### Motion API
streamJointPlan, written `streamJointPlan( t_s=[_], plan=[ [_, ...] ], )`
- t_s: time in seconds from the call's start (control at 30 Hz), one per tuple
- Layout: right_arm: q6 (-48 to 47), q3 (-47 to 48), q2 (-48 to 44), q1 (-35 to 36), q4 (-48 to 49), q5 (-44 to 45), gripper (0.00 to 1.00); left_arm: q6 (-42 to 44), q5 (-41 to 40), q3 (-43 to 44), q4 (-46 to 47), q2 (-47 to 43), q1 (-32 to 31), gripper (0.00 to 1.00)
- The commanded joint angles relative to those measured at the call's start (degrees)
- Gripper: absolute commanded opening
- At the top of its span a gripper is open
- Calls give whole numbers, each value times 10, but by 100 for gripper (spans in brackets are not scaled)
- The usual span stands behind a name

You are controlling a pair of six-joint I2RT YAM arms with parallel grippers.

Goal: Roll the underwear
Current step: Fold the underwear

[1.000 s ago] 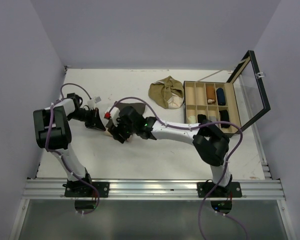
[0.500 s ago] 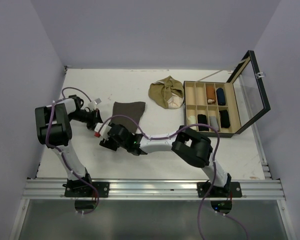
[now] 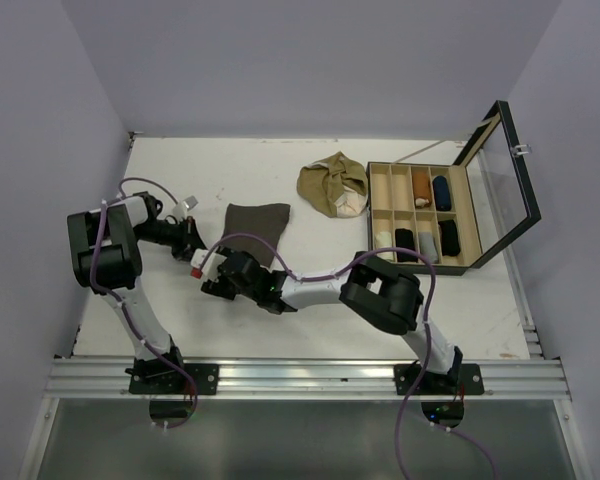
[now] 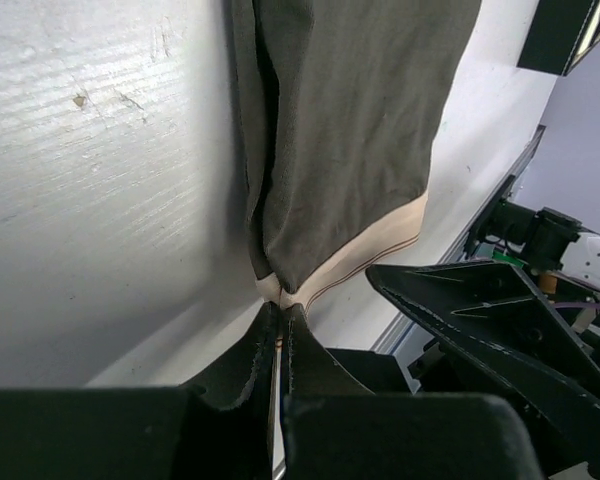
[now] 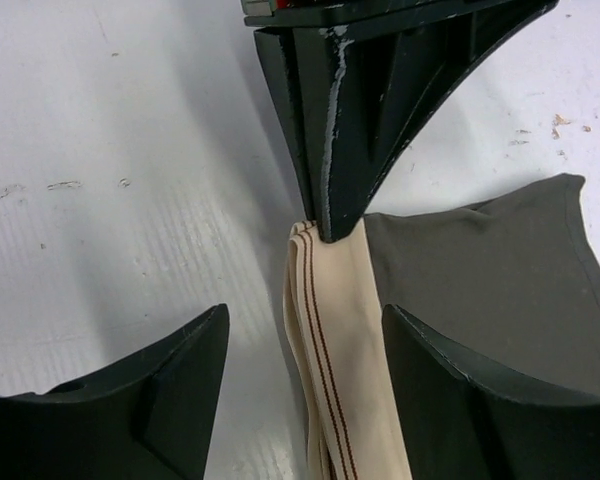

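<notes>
The dark brown underwear (image 3: 257, 226) lies folded lengthwise on the white table, its beige striped waistband (image 5: 332, 340) at the near end. My left gripper (image 4: 280, 312) is shut on the waistband's corner, seen too at the left of the top view (image 3: 196, 250). My right gripper (image 5: 305, 315) is open, low over the table, with the waistband running between its two fingers without touching them. In the top view it sits at the cloth's near-left end (image 3: 220, 283). The olive-tan underwear (image 3: 332, 184) lies crumpled at the back.
An open compartment box (image 3: 417, 165) with rolled items stands at the right, its glass lid (image 3: 507, 180) raised. The right arm's elbow (image 3: 385, 292) is folded low across the table's middle. Purple walls close in the left, back and right.
The right gripper has come down at the dark brown underwear's waistband, its elbow folding in. The cloth now shows flat. The left gripper has barely shifted.
</notes>
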Motion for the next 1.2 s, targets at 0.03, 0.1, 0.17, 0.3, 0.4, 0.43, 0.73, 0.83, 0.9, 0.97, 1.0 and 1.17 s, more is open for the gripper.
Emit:
streamJointPlan(
  t_s=[0.03,0.1,0.17,0.3,0.4,0.43,0.73,0.83,0.9,0.97,1.0,1.17],
  plan=[
    [-3,3,9,0,30,-19,68,-13,50,40,-34,15,14,0],
    [-10,6,21,0,49,-3,66,-17,56,43,-41,16,15,0],
    [-23,9,36,0,70,16,65,-19,62,38,-42,14,15,0],
    [-26,15,47,0,73,16,57,-31,66,28,-33,11,15,0],
    [-15,22,56,0,67,45,53,-32,68,28,-34,14,16,0],
    [-8,22,55,-2,67,55,51,-32,64,28,-34,16,16,0],
    [19,6,44,-16,80,51,17,-30,51,22,-33,20,20,1],
    [26,9,43,-22,71,34,6,-21,42,23,-37,24,22,10],
    [26,12,41,-24,63,21,0,-12,39,22,-38,24,24,13],
    [24,11,40,-25,62,13,0,-6,37,18,-37,23,24,19],
    [23,11,39,-25,62,9,0,-5,36,13,-29,21,24,23],
    [32,15,36,-26,51,0,0,-19,20,-6,11,6,23,37]
  ],
)
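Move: The underwear's waistband already runs between the open right fingers; the part they will grip lies about 1 cm ahead, 1 cm left and 2 cm below that hand. The left fingertips, pinching the band's end, are some 3 cm ahead and 6 cm left of the right hand, while the grey cloth body spreads about 10 cm ahead and 8 cm right. From the left hand, the gripping spot is roughly 2 cm back and 5 cm right, at nearly its height. Right hand dips, then eases forward, about 2 cm each, pinching the waistband; left fingers then release its end. ##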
